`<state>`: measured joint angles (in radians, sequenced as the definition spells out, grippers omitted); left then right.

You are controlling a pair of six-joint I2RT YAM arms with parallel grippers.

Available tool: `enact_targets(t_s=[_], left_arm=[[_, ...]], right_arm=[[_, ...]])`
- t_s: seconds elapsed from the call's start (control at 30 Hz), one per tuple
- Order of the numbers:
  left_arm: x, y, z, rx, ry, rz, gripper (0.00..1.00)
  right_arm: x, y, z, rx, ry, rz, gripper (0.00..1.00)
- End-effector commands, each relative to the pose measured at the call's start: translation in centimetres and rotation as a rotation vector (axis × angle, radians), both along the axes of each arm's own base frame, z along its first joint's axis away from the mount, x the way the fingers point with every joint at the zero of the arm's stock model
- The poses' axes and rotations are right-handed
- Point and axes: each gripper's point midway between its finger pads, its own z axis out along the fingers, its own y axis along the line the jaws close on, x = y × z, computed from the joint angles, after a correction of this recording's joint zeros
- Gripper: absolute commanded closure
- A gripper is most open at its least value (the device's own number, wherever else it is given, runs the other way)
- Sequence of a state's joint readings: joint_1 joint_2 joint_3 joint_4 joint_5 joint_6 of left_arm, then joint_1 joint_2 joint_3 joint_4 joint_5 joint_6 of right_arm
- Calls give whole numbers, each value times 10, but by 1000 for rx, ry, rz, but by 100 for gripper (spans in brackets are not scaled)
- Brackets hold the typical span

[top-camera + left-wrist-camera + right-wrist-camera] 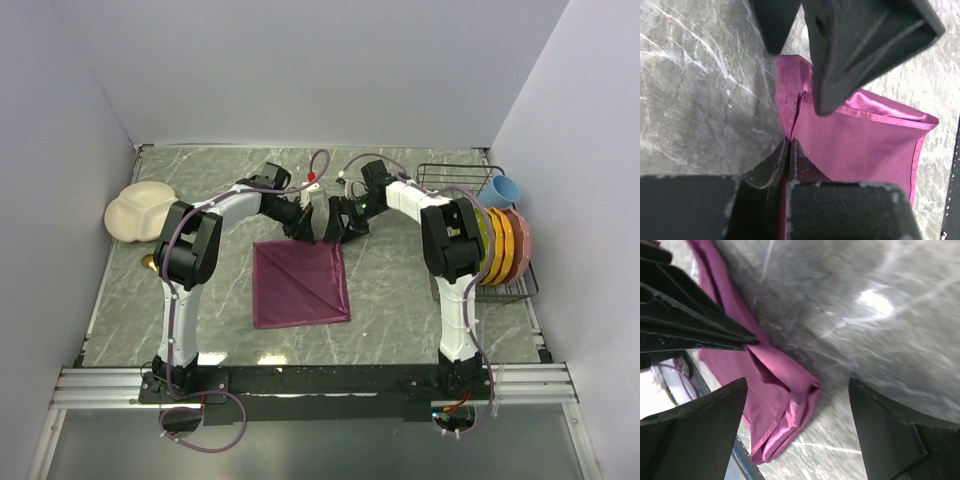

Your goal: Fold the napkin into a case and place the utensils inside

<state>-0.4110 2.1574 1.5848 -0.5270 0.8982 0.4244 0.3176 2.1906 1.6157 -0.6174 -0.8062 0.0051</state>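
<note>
The maroon-purple napkin lies folded into a wide flat panel in the middle of the table; no case is in view. My left gripper is at its far edge, right of centre. In the left wrist view that gripper is shut on a raised fold of the napkin. My right gripper hovers right next to it, open, and its fingers show above the cloth. In the right wrist view the gripper straddles the napkin's doubled corner without touching it. Of the utensils, only a gold-orange bit shows beside the left arm.
A cream divided plate sits at the far left. A black wire dish rack at the right holds several coloured plates and a blue cup. White walls close in the table on three sides.
</note>
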Motion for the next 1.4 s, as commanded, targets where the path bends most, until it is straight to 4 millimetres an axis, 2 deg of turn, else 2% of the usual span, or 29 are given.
enact_targets(t_s=[0.0,0.1,0.27,0.53,0.67,0.83,0.9,0.93,0.97,1.0,1.03,1.13,1.2,1.37], left_arm=[[5,-5,18,-37,-101,-52,99],[4,-4,15,-27,-103,-60,99],[3,-5,16,-42,-100,-69,99],[0,-6,16,-57,-89,-81,99],[1,-7,15,-59,-83,-78,98],[1,-7,13,-55,-76,-72,96],[2,-5,14,-51,-66,-57,90],[6,-1,17,-54,-62,-39,74],[7,4,18,-52,-44,-28,66],[9,8,20,-50,-37,-19,60],[15,19,22,-48,-35,5,53],[22,49,23,-28,-6,45,45],[24,70,21,-5,13,60,44],[23,100,5,43,43,48,42]], right_arm=[[-4,10,5,71,-25,78,12],[-5,12,5,85,-38,85,15],[1,16,4,103,-30,72,32],[4,21,1,111,-17,63,40],[4,26,6,129,-22,71,48],[4,29,12,139,-29,80,70],[3,30,15,140,-16,66,81],[4,31,17,141,-21,69,85],[4,32,19,143,-28,72,89],[4,32,21,143,-33,74,100],[5,33,23,140,-42,76,100],[2,34,27,136,-55,84,100],[0,35,33,137,-95,112,100],[-5,35,42,130,-155,137,100]])
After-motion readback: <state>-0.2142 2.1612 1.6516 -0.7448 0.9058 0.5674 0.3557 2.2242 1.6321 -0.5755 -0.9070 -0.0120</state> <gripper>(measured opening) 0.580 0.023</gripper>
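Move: The far right corner of the napkin, slightly raised, lies about 2 cm to the left of the right hand, level fore and aft and about 1 cm lower; the near right corner is some 20 cm back and 3 cm to the right. The left hand already pinches the lifted far edge, with that far right corner about 5 cm to its right, the far left corner some 13 cm to its left and 3 cm below, and the near left corner 20 cm back and 12 cm left. Easing left by about 3 cm, the right hand shuts its wide-open fingers on the napkin's far right corner while the left hand keeps its pinch on the far edge. Only once the right fingers are closing does the left hand open to a bit over half, let go and sweep some 9 cm left and 3 cm forward, towards the far left corner. ##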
